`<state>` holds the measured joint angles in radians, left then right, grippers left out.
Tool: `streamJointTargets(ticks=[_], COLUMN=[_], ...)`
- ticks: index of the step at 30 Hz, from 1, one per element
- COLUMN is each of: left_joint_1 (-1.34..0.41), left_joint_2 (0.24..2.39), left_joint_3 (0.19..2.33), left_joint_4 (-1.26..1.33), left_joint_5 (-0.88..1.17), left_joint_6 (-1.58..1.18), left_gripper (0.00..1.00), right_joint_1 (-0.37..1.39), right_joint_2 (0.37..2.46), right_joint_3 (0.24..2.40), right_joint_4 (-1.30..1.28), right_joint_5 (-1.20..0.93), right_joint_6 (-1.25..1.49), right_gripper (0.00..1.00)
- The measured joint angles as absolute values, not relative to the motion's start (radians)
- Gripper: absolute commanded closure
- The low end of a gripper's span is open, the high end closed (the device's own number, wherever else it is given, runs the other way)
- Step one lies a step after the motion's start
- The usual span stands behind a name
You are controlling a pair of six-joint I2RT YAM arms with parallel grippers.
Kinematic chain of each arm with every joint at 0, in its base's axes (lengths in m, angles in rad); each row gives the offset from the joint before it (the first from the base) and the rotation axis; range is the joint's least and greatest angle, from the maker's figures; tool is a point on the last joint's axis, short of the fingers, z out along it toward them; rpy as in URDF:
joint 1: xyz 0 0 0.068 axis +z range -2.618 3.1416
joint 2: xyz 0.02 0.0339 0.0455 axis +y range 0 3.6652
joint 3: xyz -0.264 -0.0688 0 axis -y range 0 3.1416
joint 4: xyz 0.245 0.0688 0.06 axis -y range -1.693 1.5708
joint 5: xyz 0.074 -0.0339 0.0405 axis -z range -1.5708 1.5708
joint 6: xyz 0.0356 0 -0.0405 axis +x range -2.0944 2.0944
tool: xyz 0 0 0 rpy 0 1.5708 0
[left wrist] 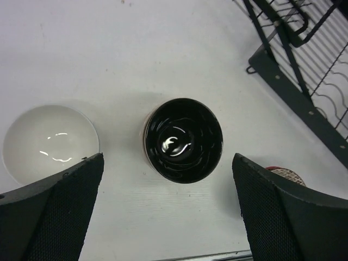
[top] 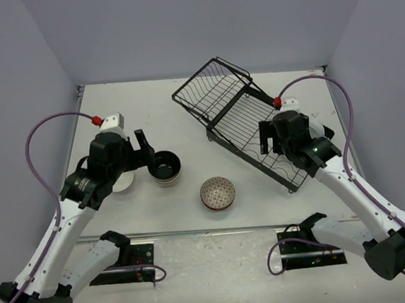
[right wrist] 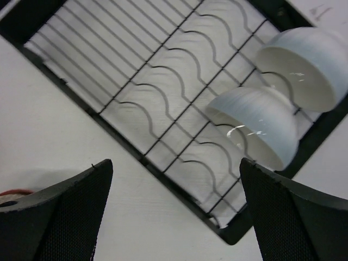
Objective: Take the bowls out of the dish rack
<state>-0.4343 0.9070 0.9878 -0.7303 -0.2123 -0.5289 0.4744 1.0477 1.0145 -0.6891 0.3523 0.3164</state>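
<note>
The black wire dish rack (top: 235, 113) lies slantwise at the back right. Two pale blue-white bowls (right wrist: 255, 128) (right wrist: 304, 68) lean on their sides in its end section. My right gripper (right wrist: 175, 163) hangs open above the rack's near edge, left of those bowls, holding nothing. On the table stand a tan bowl with a black inside (top: 165, 167), a white bowl (left wrist: 50, 142) and a brown patterned bowl (top: 218, 192). My left gripper (left wrist: 167, 179) is open high above the table, left of the black-lined bowl (left wrist: 183, 140), apart from it.
The rack's raised wire basket section (top: 211, 83) stands at the back. The left arm covers most of the white bowl in the top view. Both arm bases and their purple cables sit along the near edge. Grey walls enclose the table on three sides.
</note>
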Motion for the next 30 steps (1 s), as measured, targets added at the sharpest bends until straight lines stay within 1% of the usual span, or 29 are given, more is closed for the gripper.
streamJointTargets(ticks=[4, 9, 13, 17, 19, 21, 22, 23, 25, 26, 29, 30], left_joint_1=[-0.434, -0.434, -0.434, -0.438, -0.451, -0.471, -0.479, -0.485, -0.495, -0.499, -0.507, -0.508], left_joint_2=[0.776, 0.633, 0.604, 0.613, 0.616, 0.615, 0.612, 0.608, 0.598, 0.591, 0.577, 0.574], left_joint_3=[1.003, 0.911, 0.82, 0.794, 0.793, 0.793, 0.792, 0.792, 0.791, 0.791, 0.791, 0.79], left_joint_4=[-0.731, -0.696, -0.668, -0.646, -0.636, -0.625, -0.62, -0.616, -0.611, -0.608, -0.607, -0.607], left_joint_5=[-0.232, -0.35, -0.375, -0.351, -0.341, -0.332, -0.327, -0.324, -0.322, -0.321, -0.322, -0.322], left_joint_6=[-0.488, -0.456, -0.45, -0.444, -0.441, -0.435, -0.434, -0.433, -0.431, -0.43, -0.429, -0.429], left_gripper=[0.0, 0.0, 0.0, 0.0, 0.0, 0.0, 0.0, 0.0, 0.0, 0.0, 0.0, 0.0], right_joint_1=[0.474, 0.474, 0.474, 0.468, 0.461, 0.455, 0.451, 0.447, 0.441, 0.438, 0.432, 0.431], right_joint_2=[1.023, 0.985, 1.029, 1.115, 1.146, 1.171, 1.182, 1.191, 1.207, 1.214, 1.234, 1.24], right_joint_3=[0.905, 0.728, 0.684, 0.658, 0.633, 0.613, 0.608, 0.605, 0.598, 0.598, 0.597, 0.597], right_joint_4=[-0.6, -0.441, -0.327, -0.225, -0.175, -0.135, -0.115, -0.09, -0.035, -0.012, 0.032, 0.039], right_joint_5=[0.519, 0.62, 0.736, 0.83, 0.861, 0.886, 0.9, 0.909, 0.932, 0.937, 0.952, 0.952], right_joint_6=[0.195, -0.025, -0.169, -0.266, -0.313, -0.356, -0.377, -0.398, -0.433, -0.445, -0.468, -0.472], right_gripper=[0.01, 0.01, 0.01, 0.01, 0.04, 0.09, 0.21, 0.27, 0.32, 0.37, 0.47, 0.48])
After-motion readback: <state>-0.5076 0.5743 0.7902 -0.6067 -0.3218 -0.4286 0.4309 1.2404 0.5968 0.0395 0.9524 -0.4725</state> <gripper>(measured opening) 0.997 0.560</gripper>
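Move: About 12 cm to the right of the right hand, 5 cm ahead and 11 cm below stands the nearer of two white bowls, leaning in the dish rack. The farther white bowl is some 6 cm beyond it and 6 cm more to the right; the rack's near corner lies about 9 cm back and 7 cm right of the hand, 17 cm down. From the left hand the nearer white bowl is roughly 49 cm right, 6 cm ahead and 13 cm below. Swinging right about 11 cm while sinking some 6 cm and edging forward, the right hand goes in to the nearer white bowl, rolling about 50 degrees so its left side drops; the fingers start wide and close to roughly half near the end, about the bowl's rim. The open left hand, clear of the black bowl, hops up and left some 5 cm, then settles part-way back, ending slightly back with fingertips tilted up. ##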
